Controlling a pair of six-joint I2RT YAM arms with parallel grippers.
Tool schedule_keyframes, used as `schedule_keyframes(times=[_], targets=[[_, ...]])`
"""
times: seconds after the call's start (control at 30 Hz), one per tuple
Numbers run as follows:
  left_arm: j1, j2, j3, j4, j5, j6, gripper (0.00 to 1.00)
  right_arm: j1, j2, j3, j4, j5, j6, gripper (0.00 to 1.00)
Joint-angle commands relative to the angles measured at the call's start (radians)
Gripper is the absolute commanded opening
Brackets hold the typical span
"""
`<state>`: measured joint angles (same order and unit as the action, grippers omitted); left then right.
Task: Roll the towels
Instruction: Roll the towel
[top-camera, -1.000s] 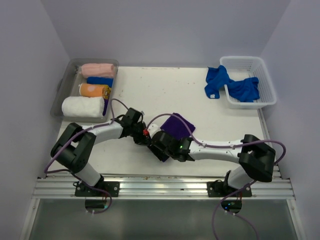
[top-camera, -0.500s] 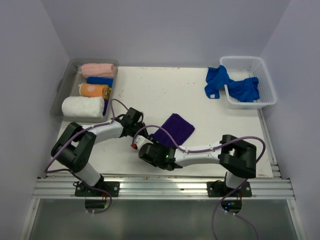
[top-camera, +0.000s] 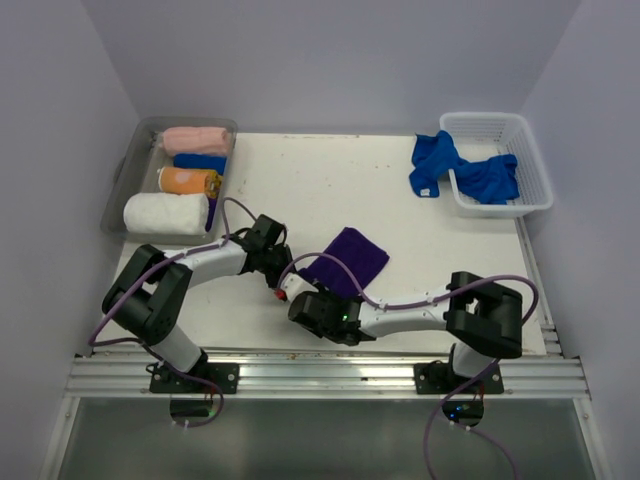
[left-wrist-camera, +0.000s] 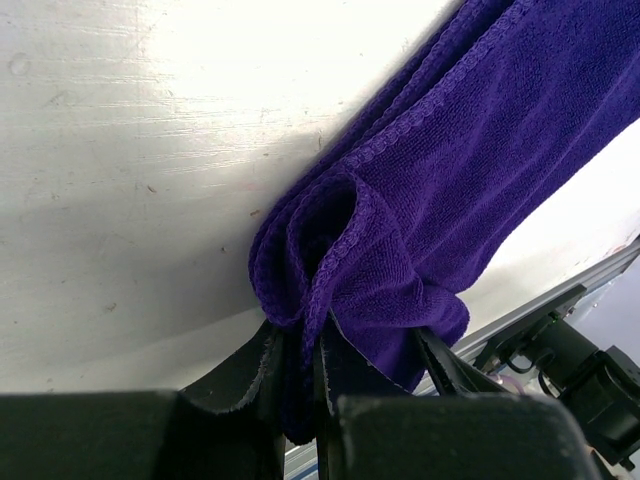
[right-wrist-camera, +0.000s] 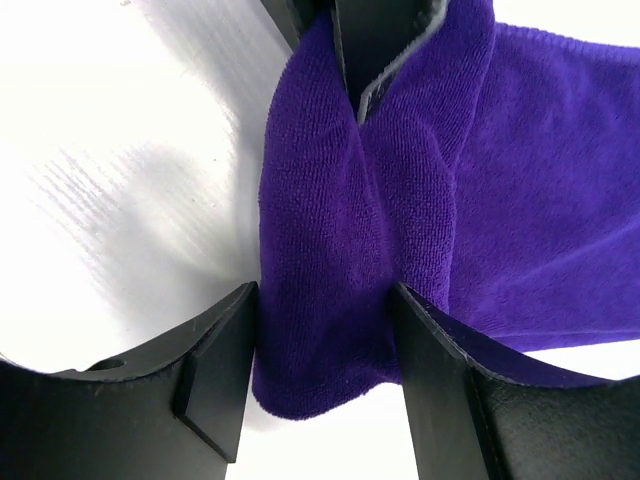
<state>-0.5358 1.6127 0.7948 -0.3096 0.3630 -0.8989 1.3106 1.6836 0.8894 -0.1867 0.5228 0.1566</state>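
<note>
A dark purple towel (top-camera: 352, 256) lies folded mid-table. My left gripper (top-camera: 288, 279) is shut on a bunched corner of it; in the left wrist view the purple towel (left-wrist-camera: 450, 170) is pinched between the left gripper (left-wrist-camera: 300, 345) fingers. My right gripper (top-camera: 312, 292) comes from the near side, open. In the right wrist view the purple towel (right-wrist-camera: 520, 200) has its near folded end lying between the right gripper (right-wrist-camera: 325, 310) fingers, touching both pads. Royal blue towels (top-camera: 487, 178) lie in and over the basket.
A clear bin (top-camera: 122, 180) at the far left holds rolled towels: pink (top-camera: 195, 140), blue (top-camera: 200, 160), orange (top-camera: 188, 181) and white (top-camera: 165, 213). The white lattice basket (top-camera: 532, 160) stands at the far right, one blue towel (top-camera: 433, 163) spilling onto the table.
My right arm drew back off the purple towel, swung left toward the near edge, then edged back to straddle the towel's near end. The left gripper kept its hold and barely moved.
</note>
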Motion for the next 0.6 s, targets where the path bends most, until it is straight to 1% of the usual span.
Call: schedule_keyframes(times=[0.0, 0.1, 0.2, 0.3, 0.37, 0.4, 0.47, 0.5, 0.57], targets=[[0.014, 0.000, 0.023, -0.031, -0.015, 0.008, 0.00, -0.001, -0.032, -0.029, 0.039, -0.027, 0.084, 0.59], [0.013, 0.000, 0.023, -0.031, -0.013, 0.009, 0.00, -0.001, -0.019, -0.040, 0.059, -0.040, 0.115, 0.57], [0.013, 0.000, 0.023, -0.033, -0.015, 0.012, 0.00, -0.002, -0.022, -0.050, 0.064, -0.052, 0.133, 0.50], [0.014, -0.005, 0.024, -0.036, -0.019, 0.015, 0.00, -0.007, -0.050, -0.058, 0.066, -0.082, 0.139, 0.39], [0.014, -0.004, 0.024, -0.036, -0.018, 0.018, 0.00, -0.022, -0.077, -0.063, 0.066, -0.101, 0.149, 0.30], [0.016, -0.005, 0.024, -0.036, -0.019, 0.020, 0.00, -0.028, -0.090, -0.070, 0.067, -0.113, 0.150, 0.20], [0.017, -0.005, 0.026, -0.039, -0.018, 0.025, 0.00, -0.050, -0.120, -0.078, 0.075, -0.171, 0.167, 0.10], [0.017, -0.005, 0.026, -0.039, -0.018, 0.026, 0.00, -0.075, -0.130, -0.087, 0.079, -0.194, 0.172, 0.03], [0.020, -0.002, 0.027, -0.043, -0.019, 0.032, 0.00, -0.117, -0.150, -0.095, 0.084, -0.283, 0.179, 0.02]])
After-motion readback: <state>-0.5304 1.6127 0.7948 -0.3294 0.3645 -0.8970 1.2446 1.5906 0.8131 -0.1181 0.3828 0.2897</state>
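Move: Between the right hand's parted fingers lies the near, right-hand end of the purple towel's rolled edge, its middle about 1 cm below the hand point. The towel's flat part spreads from there, its middle some 11 cm ahead and 4 cm to the right. The roll's other end, pinched by the left fingers, is about 5 cm ahead and 9 cm left. From the left hand the near end is roughly 5 cm back and 9 cm right. Closing on the near end of the purple roll, the right hand first settles about half a centimetre back and down, then shuts its fingers from over half open to nearly closed and pinches the cloth. As they close it starts up by about 1 cm, the wrist turning some 15 degrees so that the fingertips swing back and left. The left hand stays put and keeps its pinch on the other end. ##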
